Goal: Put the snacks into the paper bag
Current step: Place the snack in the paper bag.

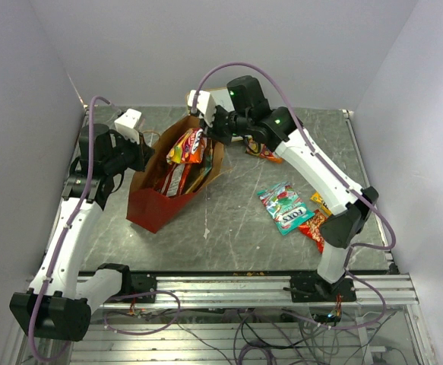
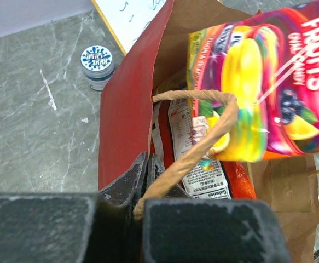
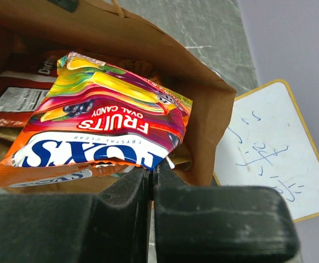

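Note:
The red paper bag stands open at the table's left-centre, with several packets inside, one a long red chip bag. My left gripper is shut on the paper bag's near rim, beside its twisted handle. My right gripper is shut on the corner of a yellow-and-magenta Fox's fruit candy packet and holds it in the bag's mouth, above the other packets. The packet also shows in the left wrist view. On the table lie a teal packet and a red-orange packet.
Another orange packet lies partly hidden under my right arm. A yellow-edged whiteboard card lies behind the bag. A small jar with a blue-and-white lid stands left of the bag. Grey walls close in on three sides.

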`<state>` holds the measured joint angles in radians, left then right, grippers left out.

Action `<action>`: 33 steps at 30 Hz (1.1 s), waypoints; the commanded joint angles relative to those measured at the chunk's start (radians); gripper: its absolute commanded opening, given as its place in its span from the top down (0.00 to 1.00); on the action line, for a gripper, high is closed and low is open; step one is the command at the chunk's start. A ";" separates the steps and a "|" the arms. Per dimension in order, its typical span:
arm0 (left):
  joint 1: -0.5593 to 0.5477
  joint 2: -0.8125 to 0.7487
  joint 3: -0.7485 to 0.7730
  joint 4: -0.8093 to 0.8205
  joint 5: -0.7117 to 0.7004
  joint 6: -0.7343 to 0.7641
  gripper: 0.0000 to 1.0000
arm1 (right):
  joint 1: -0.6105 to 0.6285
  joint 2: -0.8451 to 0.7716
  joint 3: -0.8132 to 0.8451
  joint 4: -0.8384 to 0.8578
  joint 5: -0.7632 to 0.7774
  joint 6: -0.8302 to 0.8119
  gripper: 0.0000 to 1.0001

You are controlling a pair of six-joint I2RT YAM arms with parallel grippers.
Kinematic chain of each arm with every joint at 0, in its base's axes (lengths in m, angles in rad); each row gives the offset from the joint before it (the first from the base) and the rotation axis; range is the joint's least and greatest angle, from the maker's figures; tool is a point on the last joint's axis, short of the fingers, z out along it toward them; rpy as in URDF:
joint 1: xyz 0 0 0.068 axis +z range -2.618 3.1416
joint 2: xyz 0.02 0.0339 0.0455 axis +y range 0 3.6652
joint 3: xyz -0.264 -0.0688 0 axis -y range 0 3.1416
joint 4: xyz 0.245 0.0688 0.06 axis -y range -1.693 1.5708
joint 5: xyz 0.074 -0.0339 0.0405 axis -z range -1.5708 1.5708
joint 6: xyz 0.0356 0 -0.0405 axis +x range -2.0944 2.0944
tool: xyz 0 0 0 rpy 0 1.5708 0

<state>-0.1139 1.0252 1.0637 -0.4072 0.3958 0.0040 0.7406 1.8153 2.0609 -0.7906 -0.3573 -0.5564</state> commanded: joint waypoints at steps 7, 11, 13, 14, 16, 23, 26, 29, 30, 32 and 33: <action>0.005 -0.042 -0.013 0.054 0.047 0.001 0.93 | 0.049 0.143 0.138 -0.023 0.090 -0.036 1.00; 0.005 -0.046 -0.015 0.056 0.052 0.001 0.93 | 0.062 0.168 0.124 -0.013 0.133 -0.047 1.00; 0.005 -0.046 -0.016 0.057 0.054 0.001 0.93 | 0.063 0.185 0.130 -0.013 0.153 -0.048 1.00; 0.005 -0.046 -0.017 0.058 0.055 -0.001 0.93 | 0.063 0.193 0.135 -0.012 0.163 -0.045 1.00; 0.005 -0.049 -0.019 0.058 0.054 -0.001 0.93 | 0.062 0.200 0.141 -0.007 0.175 -0.037 0.95; 0.005 -0.059 -0.024 0.057 0.053 0.003 0.93 | 0.062 0.229 0.163 0.007 0.203 -0.007 0.74; 0.005 -0.061 -0.025 0.057 0.054 0.004 0.93 | 0.062 0.222 0.166 0.008 0.215 -0.004 0.70; 0.005 -0.060 -0.027 0.059 0.053 0.004 0.93 | 0.063 0.212 0.149 0.018 0.223 -0.003 0.67; 0.005 -0.061 -0.028 0.060 0.053 0.004 0.93 | 0.062 0.189 0.141 0.023 0.222 -0.003 0.67; 0.005 -0.061 -0.028 0.060 0.054 0.002 0.93 | 0.062 0.171 0.125 0.030 0.213 -0.008 0.66; 0.005 -0.060 -0.027 0.060 0.055 0.003 0.93 | 0.063 0.169 0.119 0.029 0.209 -0.009 0.66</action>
<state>-0.1139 0.9890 1.0348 -0.3943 0.4129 0.0040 0.8051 2.0422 2.1876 -0.8021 -0.1513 -0.5697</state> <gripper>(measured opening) 0.073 0.336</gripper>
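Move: The right hand holds the Fox's fruit snack by its orange end just above the paper bag, whose middle lies some 8 cm to its left, 7 cm back and 15 cm below; the red packet already inside is about 9 cm left and 9 cm back. The whiteboard stands roughly 10 cm ahead and 5 cm right, the orange snack pack about 17 cm right, level with the hand. From the left hand, the paper bag's middle is some 6 cm right, 3 cm back and 10 cm lower. Keeping its pinch on the orange end, the right hand lowers the Fox's fruit snack some 6 cm into the far end of the paper bag, edging forward and left about 3 cm as its fingers tip down roughly 10 degrees. It then opens the fingers about a third of their range, sinks a little more and eases forward before lifting slightly, while the left hand stays nearly still with its shut fingers at the bag's left rim and handle. ##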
